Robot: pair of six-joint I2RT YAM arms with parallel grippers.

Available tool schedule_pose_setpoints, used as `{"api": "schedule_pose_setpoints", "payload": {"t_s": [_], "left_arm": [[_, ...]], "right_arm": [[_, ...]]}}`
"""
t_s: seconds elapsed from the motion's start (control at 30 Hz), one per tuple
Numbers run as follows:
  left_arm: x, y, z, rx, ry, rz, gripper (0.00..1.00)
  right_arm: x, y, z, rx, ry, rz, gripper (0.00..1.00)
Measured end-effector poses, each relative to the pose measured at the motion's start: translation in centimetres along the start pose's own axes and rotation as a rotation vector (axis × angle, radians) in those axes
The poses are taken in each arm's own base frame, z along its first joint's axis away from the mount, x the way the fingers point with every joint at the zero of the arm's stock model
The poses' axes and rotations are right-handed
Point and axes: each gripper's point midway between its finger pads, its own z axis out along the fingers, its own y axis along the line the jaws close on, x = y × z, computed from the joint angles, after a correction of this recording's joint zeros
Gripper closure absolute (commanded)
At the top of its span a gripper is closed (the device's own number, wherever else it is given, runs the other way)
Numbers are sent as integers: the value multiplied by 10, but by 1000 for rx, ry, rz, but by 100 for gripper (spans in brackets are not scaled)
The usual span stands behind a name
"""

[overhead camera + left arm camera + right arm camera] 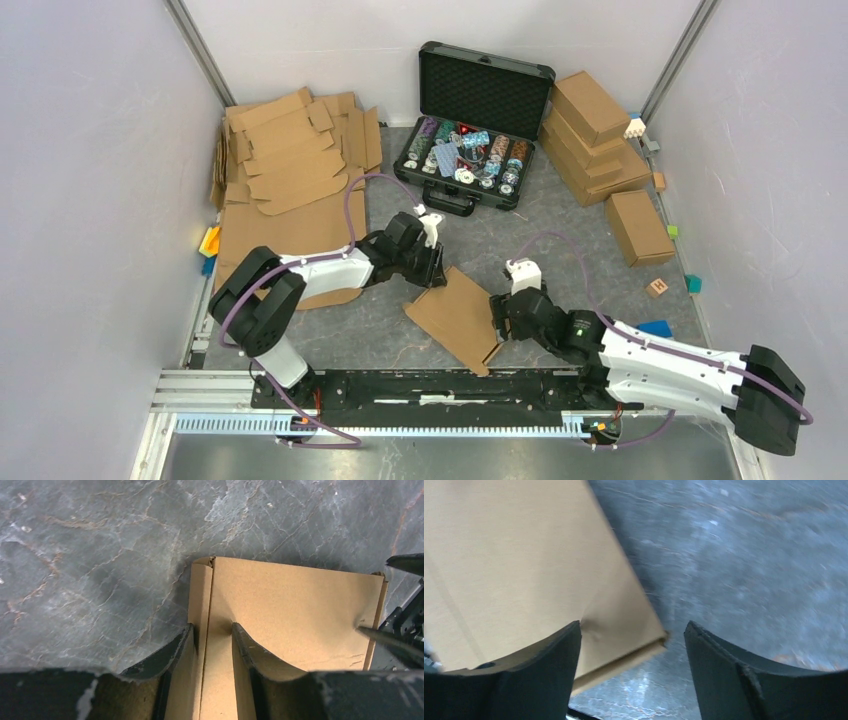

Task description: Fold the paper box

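Note:
The paper box point(455, 318) lies on the grey table between my arms as a shallow brown cardboard shape with its lid folded down. My left gripper point(432, 270) is at its far end. In the left wrist view that gripper point(212, 625) straddles the box's point(290, 610) folded side edge, one finger outside the wall, the other over the lid, with a gap showing. My right gripper point(500, 318) is at the box's right edge. In the right wrist view it point(633, 624) stands wide open, a corner of the box point(524, 570) between its fingers, untouched by the right finger.
A stack of flat cardboard blanks point(290, 160) lies at the back left. An open black case point(470, 150) of poker chips stands behind the box. Finished brown boxes point(590, 130) are piled at the back right, one more point(638, 228) beside them. Small coloured blocks point(657, 287) dot the right side.

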Motion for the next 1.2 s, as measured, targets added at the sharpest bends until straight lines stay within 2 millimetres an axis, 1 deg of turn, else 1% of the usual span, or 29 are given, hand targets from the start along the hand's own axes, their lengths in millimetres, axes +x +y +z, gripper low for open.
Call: {"api": "schedule_pose_setpoints", "payload": {"t_s": [0.1,0.13,0.23,0.37,0.43,0.57,0.63,0.83,0.9,1.0,1.1,1.2], "left_arm": [[-2,-2,3,5,1,5,61],[-2,-4,4,9,3,9,61],[-2,-7,5,18,7,16,61],[-2,-8,5,24,9,29,61],[-2,-8,5,25,9,33,61],[-2,-8,5,27,10,41,60],[-2,-8,5,29,10,45,57],[1,-9,1,21,25,44,38],[-1,-11,-6,17,18,47,33],[-16,-17,-21,13,-40,62,28],[-36,-25,-44,7,-123,79,27],[-51,-32,-70,2,-207,91,30]], "right_arm": [[-9,10,-1,-68,-24,-48,3],[-10,11,-2,-82,-31,-63,2],[-18,12,-6,-118,-55,-88,2],[-26,19,-9,-196,-85,-98,2],[-27,21,-8,-219,-77,-106,2],[-21,25,-1,-273,-38,-115,2],[-17,29,0,-311,-23,-114,2],[-9,40,0,-392,12,-139,2],[-6,41,1,-402,26,-158,2],[-4,42,2,-409,31,-181,2],[-5,44,2,-416,40,-199,2],[-9,46,4,-418,48,-210,2]]}}
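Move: Ahead of the right hand by about 2 cm and some 10 cm to its left is the middle of the folded paper box, its top slightly below the finger pads; the box's right-hand corner lies right by those fingers. From the left hand, whose fingers straddle the box's far-left end rim, the middle is about 7 cm back and 5 cm right. The chip case stands about 26 cm ahead and 6 cm right of the left hand. Opening fully, the right hand hops some 2.5 cm up off the box's corner, travels about 4.5 cm left over the lid and sinks again, turning about 25 degrees counter-clockwise. The left hand stays nearly still at the far-left rim at first, then opens wide and lifts some 9 cm straight up and clear. ##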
